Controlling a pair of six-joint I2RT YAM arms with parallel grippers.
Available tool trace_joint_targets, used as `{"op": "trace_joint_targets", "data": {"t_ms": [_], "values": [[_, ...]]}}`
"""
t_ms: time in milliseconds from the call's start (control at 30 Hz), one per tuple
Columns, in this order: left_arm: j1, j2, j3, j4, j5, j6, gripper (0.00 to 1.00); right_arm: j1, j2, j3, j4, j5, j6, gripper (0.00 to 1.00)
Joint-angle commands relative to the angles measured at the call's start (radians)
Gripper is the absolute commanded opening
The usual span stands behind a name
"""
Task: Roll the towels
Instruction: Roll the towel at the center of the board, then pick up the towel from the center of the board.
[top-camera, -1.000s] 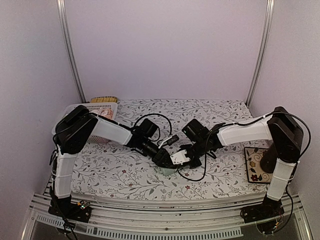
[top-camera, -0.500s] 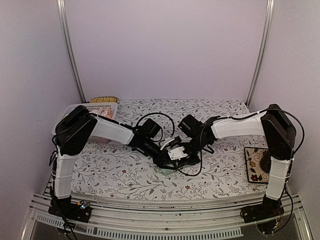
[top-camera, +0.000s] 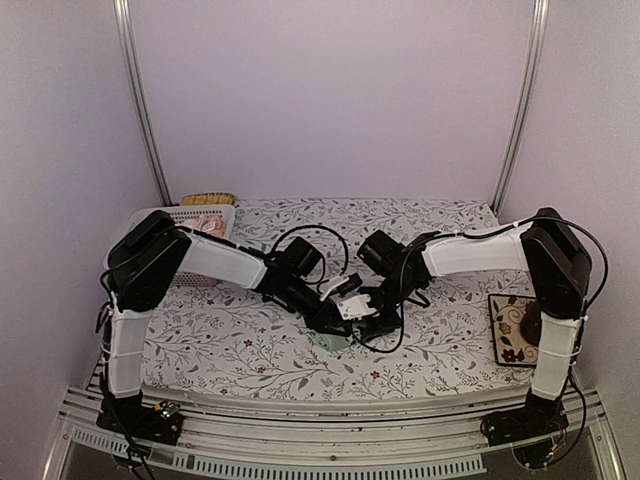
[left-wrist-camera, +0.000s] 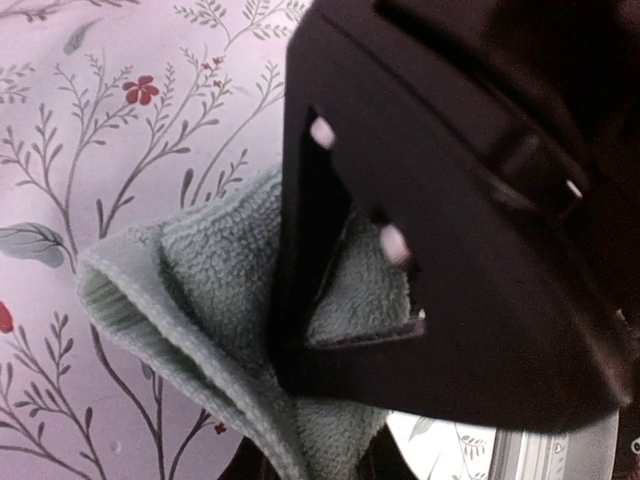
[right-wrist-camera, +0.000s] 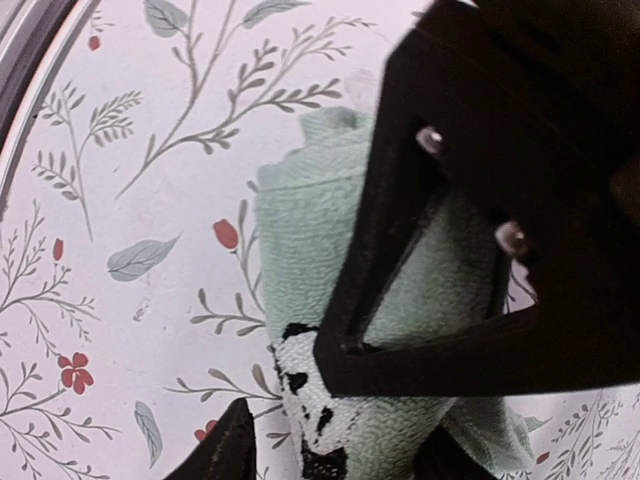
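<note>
The mint green towel (top-camera: 337, 342) lies bunched and partly rolled at the table's middle front, where both grippers meet. My left gripper (top-camera: 333, 326) is shut on a thick fold of the towel (left-wrist-camera: 200, 280), which fills the gap between its fingers (left-wrist-camera: 250, 462). My right gripper (right-wrist-camera: 330, 455) stands open around the roll (right-wrist-camera: 310, 220); its left finger (right-wrist-camera: 215, 450) is clear of the cloth. A dark-and-white mark (right-wrist-camera: 310, 400) shows on the roll's near end. The orange-salmon towel (top-camera: 212, 227) lies in the basket at the back left.
The white lattice basket (top-camera: 160, 215) stands at the back left with a yellowish object (top-camera: 208, 199) behind it. A patterned square mat (top-camera: 515, 330) lies by the right arm's base. A floral cloth (top-camera: 450, 360) covers the table.
My left gripper has closed on the mint towel. My right gripper has let go and opened around the roll. The right arm swung a little to the left.
</note>
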Motion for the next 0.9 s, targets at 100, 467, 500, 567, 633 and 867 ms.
{"op": "trace_joint_targets", "data": {"t_ms": [100,467,500,567,633,867], "values": [[-0.039,-0.018,-0.078,-0.059,-0.067,-0.019,0.00,-0.032,-0.140,-0.073,0.128,0.030,0.130,0.71],[-0.026,-0.142,-0.092,-0.003,-0.127,-0.105,0.00,-0.032,-0.447,-0.199,0.248,0.332,0.496,0.99],[-0.023,-0.157,-0.089,0.001,-0.138,-0.116,0.00,-0.032,-0.488,-0.226,0.266,0.360,0.542,0.99],[-0.019,-0.185,-0.076,0.005,-0.164,-0.130,0.00,-0.032,-0.559,-0.270,0.292,0.412,0.608,0.99],[-0.016,-0.230,-0.049,0.004,-0.192,-0.138,0.00,-0.032,-0.606,-0.300,0.309,0.487,0.675,0.99],[0.036,-0.299,0.045,-0.028,-0.284,-0.185,0.00,-0.031,-0.656,-0.364,0.378,0.707,0.841,0.99]]}}
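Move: Between the left fingers, already shut on it, is the bunched green towel; its middle is about 2 cm to that hand's right, level ahead-back and in height. The right hand's half-open fingers are still around its other side, the towel's middle some 4 cm to the left and 1 cm below. From the left hand the white basket stands roughly 22 cm ahead and 41 cm left; from the right hand the patterned tray lies about 36 cm right. Spreading its fingers wide, the right gripper comes free of the towel, climbs about 17 cm while drawing off to the right and somewhat forward, and swings some 50 degrees clockwise with a tilt. The left keeps its pinch, hardly shifting at first, then raises the towel roughly 9 cm and a little forward, turning slightly counter-clockwise. ##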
